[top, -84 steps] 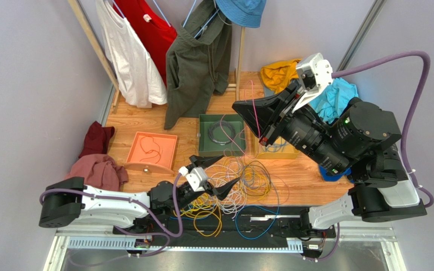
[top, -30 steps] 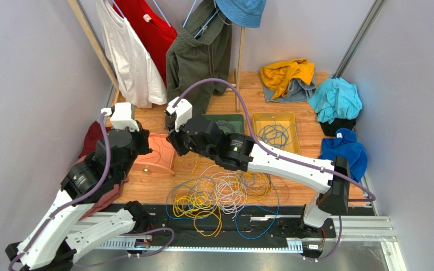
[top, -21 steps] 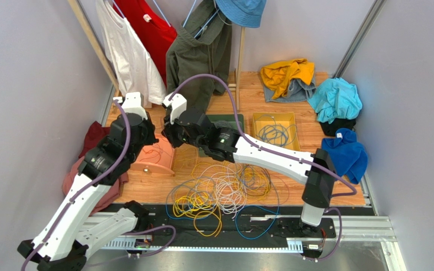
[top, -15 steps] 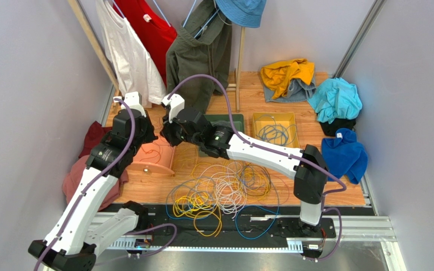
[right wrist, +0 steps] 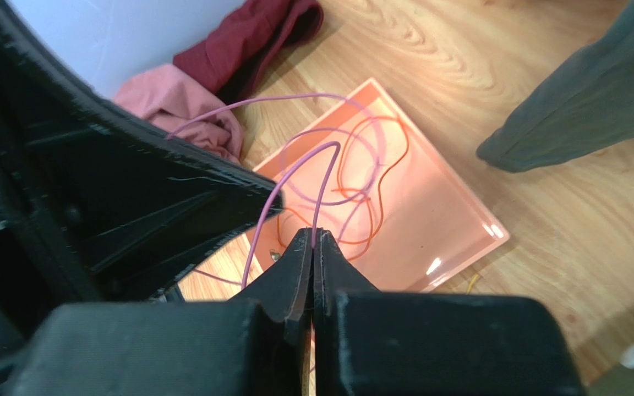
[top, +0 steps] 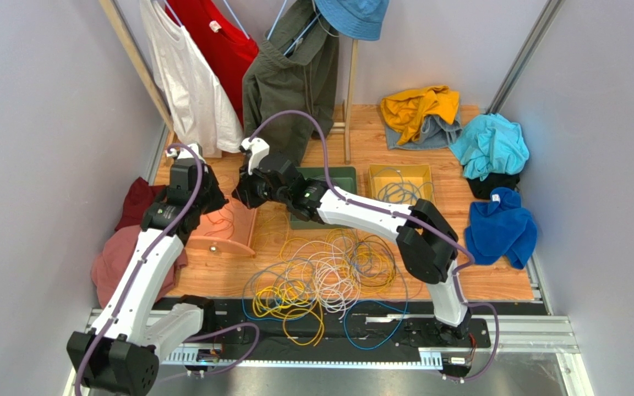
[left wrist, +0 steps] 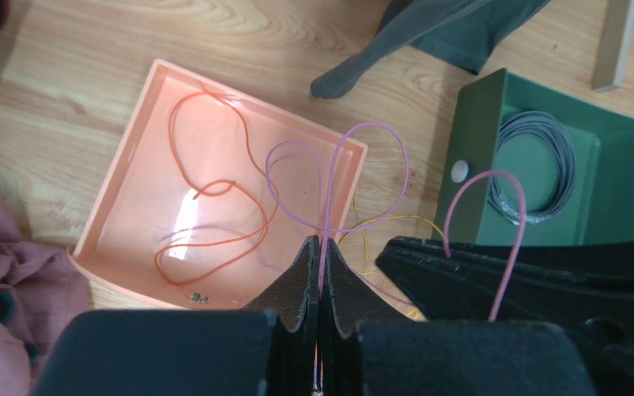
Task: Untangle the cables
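Observation:
A tangle of yellow, white-grey, blue and orange cables (top: 328, 276) lies on the wooden table near the front. One thin pink cable (left wrist: 378, 157) hangs in loops over the orange tray (top: 242, 233). My left gripper (left wrist: 320, 244) is shut on it. My right gripper (right wrist: 313, 235) is shut on the same pink cable (right wrist: 295, 169) a short way along. From above, the left gripper (top: 209, 200) and the right gripper (top: 243, 195) stand close together above the tray's right side. An orange cable (left wrist: 213, 186) lies inside the tray.
A green tray (top: 341, 175) holds a grey coil (left wrist: 543, 173). A yellow tray (top: 381, 177) holds a blue-grey coil. Cloth heaps lie around: pink (top: 118, 260), dark red (top: 138, 198), yellow (top: 415, 107), turquoise (top: 490, 144), blue (top: 502, 231). Clothes hang on a rack at the back.
Both arms have stretched further towards the orange tray and come lower, bringing the pink cable over it. Earlier the left gripper was at the tangle and the right was raised high.

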`<state>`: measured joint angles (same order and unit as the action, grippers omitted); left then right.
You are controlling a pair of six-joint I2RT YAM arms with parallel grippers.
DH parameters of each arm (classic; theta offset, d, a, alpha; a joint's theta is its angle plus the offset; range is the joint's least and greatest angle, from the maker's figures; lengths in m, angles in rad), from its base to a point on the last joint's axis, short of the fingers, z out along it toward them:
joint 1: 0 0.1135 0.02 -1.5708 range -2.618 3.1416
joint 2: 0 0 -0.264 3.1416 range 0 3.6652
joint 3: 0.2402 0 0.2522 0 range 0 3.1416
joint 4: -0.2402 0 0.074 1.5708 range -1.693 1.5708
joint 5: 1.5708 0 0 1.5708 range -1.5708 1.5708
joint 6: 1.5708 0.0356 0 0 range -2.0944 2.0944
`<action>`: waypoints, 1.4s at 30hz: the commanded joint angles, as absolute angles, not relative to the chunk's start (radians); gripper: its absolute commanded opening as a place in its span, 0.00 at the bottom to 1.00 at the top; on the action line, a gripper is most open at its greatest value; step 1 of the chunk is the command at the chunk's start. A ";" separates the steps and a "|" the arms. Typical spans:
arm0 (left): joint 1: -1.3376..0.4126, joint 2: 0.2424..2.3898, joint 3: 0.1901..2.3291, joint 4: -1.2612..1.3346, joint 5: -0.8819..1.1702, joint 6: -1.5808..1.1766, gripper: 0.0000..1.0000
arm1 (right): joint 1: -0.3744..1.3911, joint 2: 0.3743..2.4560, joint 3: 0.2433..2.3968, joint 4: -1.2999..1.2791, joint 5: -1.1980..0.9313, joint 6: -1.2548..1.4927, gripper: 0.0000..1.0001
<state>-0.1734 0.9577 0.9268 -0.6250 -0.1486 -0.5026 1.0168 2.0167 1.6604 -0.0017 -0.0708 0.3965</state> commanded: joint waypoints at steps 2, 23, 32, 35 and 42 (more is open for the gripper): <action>-0.140 1.043 0.908 -0.554 -0.094 -0.549 0.00 | 1.012 2.088 1.723 0.064 -0.123 0.423 0.00; -0.011 1.161 0.954 -0.706 -0.121 -0.581 0.50 | 0.997 2.278 1.945 -0.231 -0.072 0.420 0.52; -0.011 1.083 0.966 -0.755 -0.133 -0.583 0.60 | 1.025 2.240 1.937 -0.371 0.101 0.371 0.58; -0.012 1.045 0.999 -0.785 -0.182 -0.563 0.60 | 1.034 2.221 1.907 -0.381 0.159 0.382 0.57; -0.011 1.020 1.028 -0.808 -0.204 -0.540 0.61 | 1.055 2.092 1.746 -0.243 0.178 0.400 0.57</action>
<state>-0.0181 1.0294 0.9951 -0.7914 -0.1848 -0.5690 1.0409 2.2284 1.8038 -0.3466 0.1436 0.3958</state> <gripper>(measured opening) 0.612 0.573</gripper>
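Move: Both hands already hold the purple cable above the orange tray. The tray's middle lies about 3 cm ahead of the left hand, 5 cm to its left and 17 cm below; from the right hand it is roughly 3 cm ahead, 7 cm left and 17 cm below. The green box stands some 10 cm ahead and 19 cm right of the right hand, the cable tangle about 12 cm back and 17 cm right. Down towards the orange tray go both hands, the left about 8 cm and the right about 10, each drifting some 3 cm left. Near the bottom both grippers open and let go of the purple cable. The left hand then climbs some 6 cm with a slight drift left, while the right swings about 6 cm rightward towards the tray's right edge, sinking slightly farther as its wrist rolls. ##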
